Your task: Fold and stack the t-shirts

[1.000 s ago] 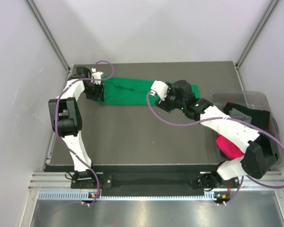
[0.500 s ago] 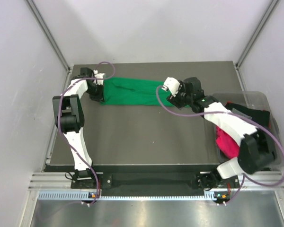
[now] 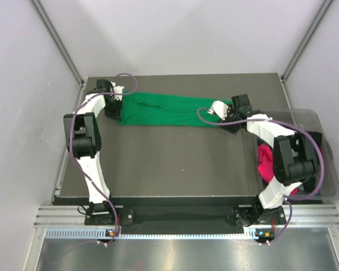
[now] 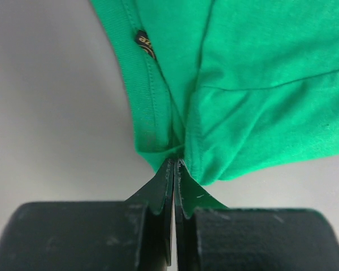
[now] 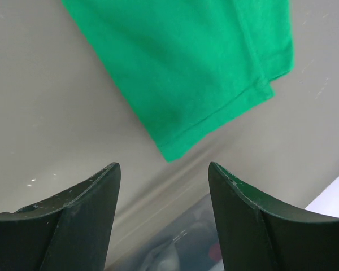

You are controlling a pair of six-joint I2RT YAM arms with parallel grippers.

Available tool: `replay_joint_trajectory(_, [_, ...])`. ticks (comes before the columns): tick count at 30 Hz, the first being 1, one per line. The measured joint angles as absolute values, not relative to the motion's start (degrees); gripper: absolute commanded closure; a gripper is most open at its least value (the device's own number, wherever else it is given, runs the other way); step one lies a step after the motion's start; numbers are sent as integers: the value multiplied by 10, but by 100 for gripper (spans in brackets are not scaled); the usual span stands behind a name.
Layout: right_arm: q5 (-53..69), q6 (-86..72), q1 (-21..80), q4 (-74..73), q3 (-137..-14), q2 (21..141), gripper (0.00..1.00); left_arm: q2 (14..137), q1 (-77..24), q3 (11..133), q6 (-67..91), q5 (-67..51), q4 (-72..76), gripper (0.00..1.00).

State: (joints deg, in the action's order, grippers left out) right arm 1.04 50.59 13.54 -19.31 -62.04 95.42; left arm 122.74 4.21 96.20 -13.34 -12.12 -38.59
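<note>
A bright green t-shirt [image 3: 164,110] lies folded into a long band across the far part of the table. My left gripper [image 3: 118,113] is at its left end. In the left wrist view that gripper [image 4: 175,162] is shut on the green t-shirt [image 4: 243,84] at a bunched edge beside the collar. My right gripper [image 3: 228,123] is at the band's right end. In the right wrist view it [image 5: 164,169] stands open, and the green t-shirt's [image 5: 186,68] corner lies just ahead of the jaws, untouched. A magenta-pink t-shirt [image 3: 265,165] and a black one [image 3: 303,137] sit in the bin.
A clear plastic bin [image 3: 296,115] stands at the table's right edge, close behind my right gripper; its rim [image 5: 175,243] shows between the open fingers. Grey walls enclose the table [image 3: 169,164] on three sides.
My left gripper has closed on the shirt's left edge. My right arm has swung right along the green band to its right end, jaws still open.
</note>
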Motion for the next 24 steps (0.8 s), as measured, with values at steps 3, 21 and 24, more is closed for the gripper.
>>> replay_joint_trajectory(3, [9, 516, 126, -193, -626, 973, 36, 1227, 42, 962, -134, -113, -382, 94])
replay_joint_trajectory(21, [12, 537, 96, -228, -724, 1103, 100, 1127, 42, 855, -130, -107, -355, 54])
replay_joint_trajectory(24, [22, 539, 96, -240, -719, 1095, 100, 1083, 42, 824, -130, -103, -353, 54])
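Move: The green t-shirt's near right corner lies about 3 cm ahead of the open right hand, 2 cm to its right and 5 cm below. The shirt's far right corner is about 14 cm beyond that corner, nearly straight out; the middle of the clear bin is some 25 cm to the right of the hand and 9 cm back, about level in height. The left hand's shut fingers already have the shirt's near left corner at their tips, directly under the hand point by about 1 cm. The t-shirt's near right corner is pinched by the right hand, which sinks about 5 cm onto it while easing some 3 cm forward and slightly right, tipping a little steeper before the fingers shut. The left fingers open and let go of the near left corner, stay over it briefly, then draw back and rise about 4 cm each way. ##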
